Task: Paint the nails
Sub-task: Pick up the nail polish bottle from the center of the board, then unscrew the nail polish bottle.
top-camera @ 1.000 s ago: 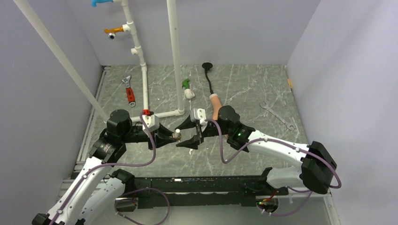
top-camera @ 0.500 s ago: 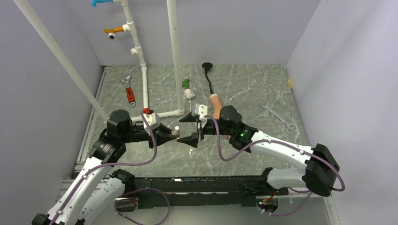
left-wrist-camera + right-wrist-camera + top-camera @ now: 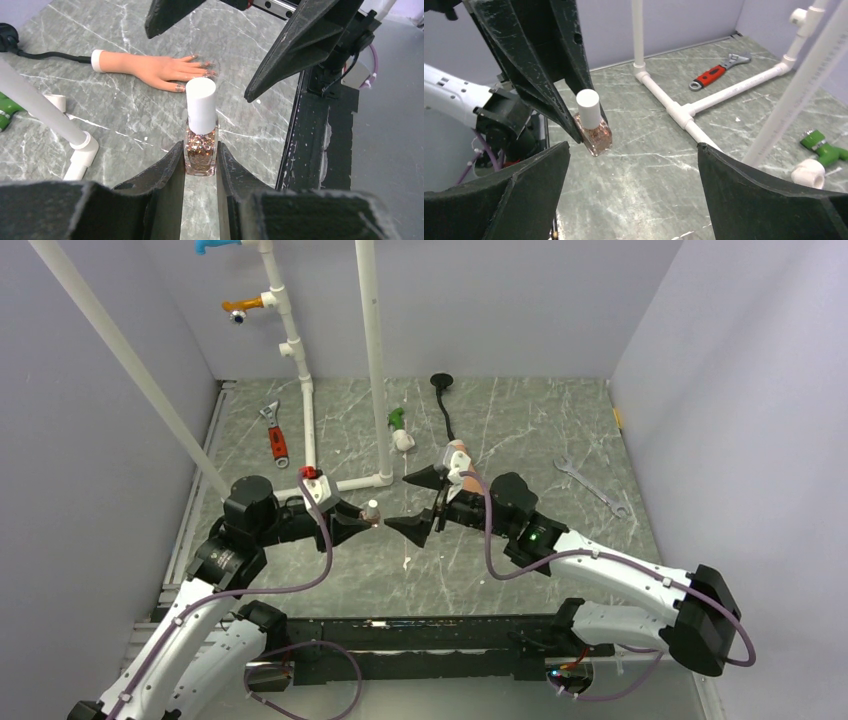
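A small clear polish bottle (image 3: pixel 201 145) with glittery copper contents and a white cap (image 3: pixel 201 105) stands upright between the fingers of my left gripper (image 3: pixel 200 150), which is shut on its glass body above the table. The bottle (image 3: pixel 372 510) hangs mid-table. My right gripper (image 3: pixel 398 502) faces it from the right, open wide, with nothing between its fingers (image 3: pixel 524 190). The bottle (image 3: pixel 594 127) sits just beyond its left fingertip. The peach mannequin hand (image 3: pixel 155 67) lies flat behind, and its nails (image 3: pixel 206 65) look glittery. From above only its wrist (image 3: pixel 458 453) shows.
White PVC pipes (image 3: pixel 372 360) rise from the table's back left. A red-handled wrench (image 3: pixel 276 440), a green and white fitting (image 3: pixel 400 428), a silver spanner (image 3: pixel 590 483) and the hand's black stem (image 3: pixel 441 382) lie around. A black rail (image 3: pixel 310 150) runs along the near edge.
My right gripper has opened wide and drawn back to the right, away from the bottle's cap. The left gripper has kept hold of the bottle and shifted slightly towards the table's back.
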You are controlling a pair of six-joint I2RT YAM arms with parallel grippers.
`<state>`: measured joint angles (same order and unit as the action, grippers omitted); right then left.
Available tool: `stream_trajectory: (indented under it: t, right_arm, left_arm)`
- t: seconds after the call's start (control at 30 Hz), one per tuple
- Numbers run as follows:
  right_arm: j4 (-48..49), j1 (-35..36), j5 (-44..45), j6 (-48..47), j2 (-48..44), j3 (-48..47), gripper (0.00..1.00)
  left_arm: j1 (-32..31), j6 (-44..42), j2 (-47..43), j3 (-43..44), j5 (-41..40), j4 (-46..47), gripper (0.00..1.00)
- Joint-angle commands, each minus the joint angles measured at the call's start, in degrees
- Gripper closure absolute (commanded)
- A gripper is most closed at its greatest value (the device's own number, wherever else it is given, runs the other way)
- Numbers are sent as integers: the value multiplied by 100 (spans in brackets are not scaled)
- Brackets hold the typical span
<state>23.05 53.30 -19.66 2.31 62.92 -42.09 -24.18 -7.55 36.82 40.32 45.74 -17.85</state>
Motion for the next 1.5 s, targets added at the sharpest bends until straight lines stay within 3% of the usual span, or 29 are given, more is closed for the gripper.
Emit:
stream_trajectory:
  t: [0.0,0.17,0.47,0.63,0.83,1.13,1.47]
  right_arm:
    - [785,15,577,565,-296,255,0]
    - [978,5,785,642,-412,390,0]
    - [480,10,378,531,-207,-102,0]
    - [746,5,32,848,33,-291,1]
    - [946,5,-59,1238,373,-569,11]
    - [984,8,306,2198,1031,-989,40]
    - [735,14,486,2554,1372,-1320,43]
  left_arm:
    - [10,364,-89,63,-287,528,100]
    - [10,525,132,62,-514,552,100]
    - [10,818,215,102,-1371,464,100]
    - [10,951,289,222,-1756,293,100]
    - [10,823,279,301,-1484,192,100]
    - [10,588,225,383,-1479,20,100]
    - [10,554,228,431,-1437,-51,100]
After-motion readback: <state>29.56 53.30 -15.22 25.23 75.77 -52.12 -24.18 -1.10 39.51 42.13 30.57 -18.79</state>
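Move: From the open right hand, the nail polish bottle, cap up in the left fingers, is about 5 cm left, some 2 cm back and 3 cm lower. Its middle lies about 1 cm right of and 1 cm above the left hand point. Counted from the right hand, the white pipe corner lies about 18 cm ahead and 4 cm left, the fake hand some 12 cm ahead and 23 cm right, both roughly 22 cm lower. Carrying the bottle in an unchanged pinch, the left hand goes about 4 cm forward, drifts slightly left and turns some 15 degrees counter-clockwise, then all but stops. The right hand first edges right, then swings left, forward and up to a place over the bottle's right side, net about 5 cm left and 3 cm each forward and up, rolling some 20 degrees forward-finger-down while its fingers close from wide open to little over half. ##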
